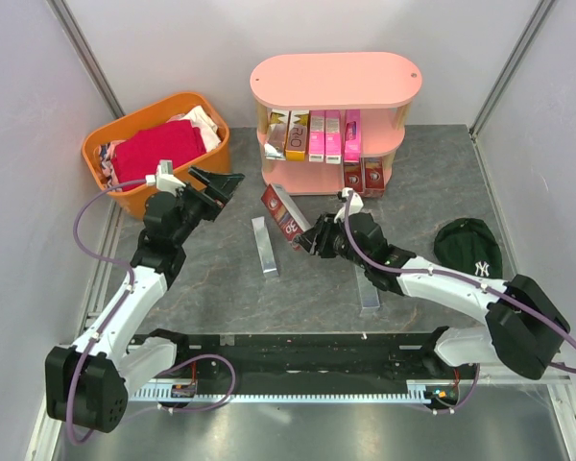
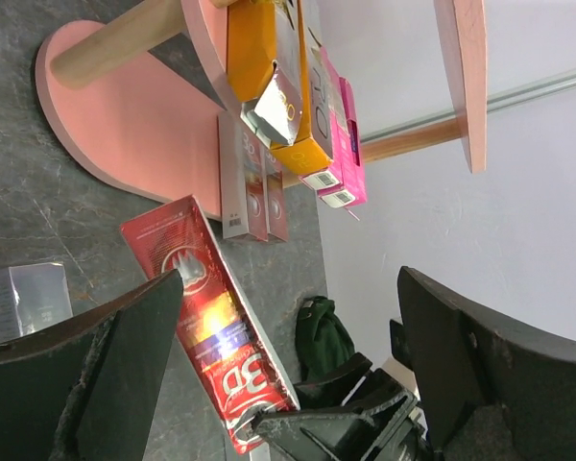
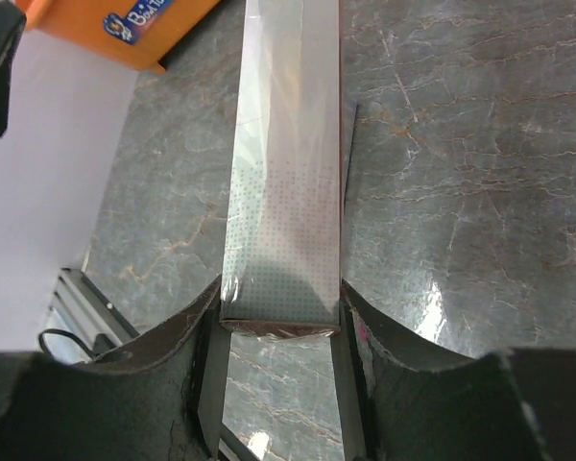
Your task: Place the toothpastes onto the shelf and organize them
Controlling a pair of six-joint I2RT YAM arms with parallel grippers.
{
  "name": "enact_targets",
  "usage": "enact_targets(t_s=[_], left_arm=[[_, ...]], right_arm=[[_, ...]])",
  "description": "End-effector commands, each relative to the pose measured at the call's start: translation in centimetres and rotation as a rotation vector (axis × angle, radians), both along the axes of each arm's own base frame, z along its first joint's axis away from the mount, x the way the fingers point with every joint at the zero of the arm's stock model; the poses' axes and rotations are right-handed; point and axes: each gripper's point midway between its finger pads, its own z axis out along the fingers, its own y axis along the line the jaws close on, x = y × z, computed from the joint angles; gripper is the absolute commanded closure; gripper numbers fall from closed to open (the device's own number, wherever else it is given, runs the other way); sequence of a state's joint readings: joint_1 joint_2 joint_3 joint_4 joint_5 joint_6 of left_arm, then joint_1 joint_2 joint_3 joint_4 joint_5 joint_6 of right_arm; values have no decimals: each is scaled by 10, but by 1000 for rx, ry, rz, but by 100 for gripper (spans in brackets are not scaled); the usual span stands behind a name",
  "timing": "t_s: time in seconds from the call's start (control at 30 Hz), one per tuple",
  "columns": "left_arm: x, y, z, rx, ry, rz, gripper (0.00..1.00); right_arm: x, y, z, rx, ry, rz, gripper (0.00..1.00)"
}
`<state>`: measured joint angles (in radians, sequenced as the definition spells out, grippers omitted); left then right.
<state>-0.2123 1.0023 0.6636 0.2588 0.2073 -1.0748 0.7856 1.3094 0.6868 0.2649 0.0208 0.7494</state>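
The pink shelf stands at the back, with yellow, silver-gold and pink toothpastes upright on its middle tier and dark red ones on the bottom tier. My right gripper is shut on the end of a dark red toothpaste carton, which slants above the table in front of the shelf. In the right wrist view the held carton's silver side sits between the fingers. A silver carton lies flat on the table, and another lies by the right arm. My left gripper hangs open and empty near the basket.
An orange basket with a red cloth stands at the back left. A dark green cap lies at the right. Grey walls close in both sides. In the left wrist view the red carton and shelf base lie ahead.
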Motion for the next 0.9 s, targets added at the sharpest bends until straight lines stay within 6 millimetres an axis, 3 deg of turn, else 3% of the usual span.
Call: enact_targets(t_s=[0.0,0.07,0.1,0.17,0.2,0.5,0.7,0.87], left_arm=[[5,8,2,46,-28,29,0],[5,6,1,41,-32,16,0],[6,6,1,39,-32,14,0],[6,3,1,33,-32,0,0],[6,3,1,34,-35,-4,0],[6,4,4,35,-48,-22,0],[6,7,3,41,-48,-21,0],[6,8,4,43,-52,-21,0]], right_arm=[[17,5,24,177,-26,-2,76],[27,0,13,211,18,-24,77],[32,0,19,253,4,-25,77],[45,-7,11,287,36,-63,78],[50,-8,17,318,17,-67,78],[85,-31,10,428,-13,-179,79],[108,-40,-27,469,49,-261,80],[130,-48,-42,548,87,-322,81]])
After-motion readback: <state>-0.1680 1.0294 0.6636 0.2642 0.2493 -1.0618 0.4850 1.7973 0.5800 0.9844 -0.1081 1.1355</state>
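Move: The red box, already pinched at its near end by the right hand, is bound for the lower shelf's free space, about 24 cm ahead of that hand, 6 cm right and 9 cm below. The two red boxes there stand level with that space, about 5 and 11 cm to its right. On the table, silver boxes lie 4 cm ahead and 11 cm left of the hand, and 6 cm back and 14 cm right. From the left hand the space is some 17 cm ahead, 24 cm right, 20 cm below. The red box is carried forward about 10 cm towards the lower shelf, sinking some 7 cm and drifting a little right, the right hand keeping its pinch on the near end. On the way the hand swings clockwise and rolls its left side up, each by about 20 degrees, bringing the box's far end round towards straight ahead. ##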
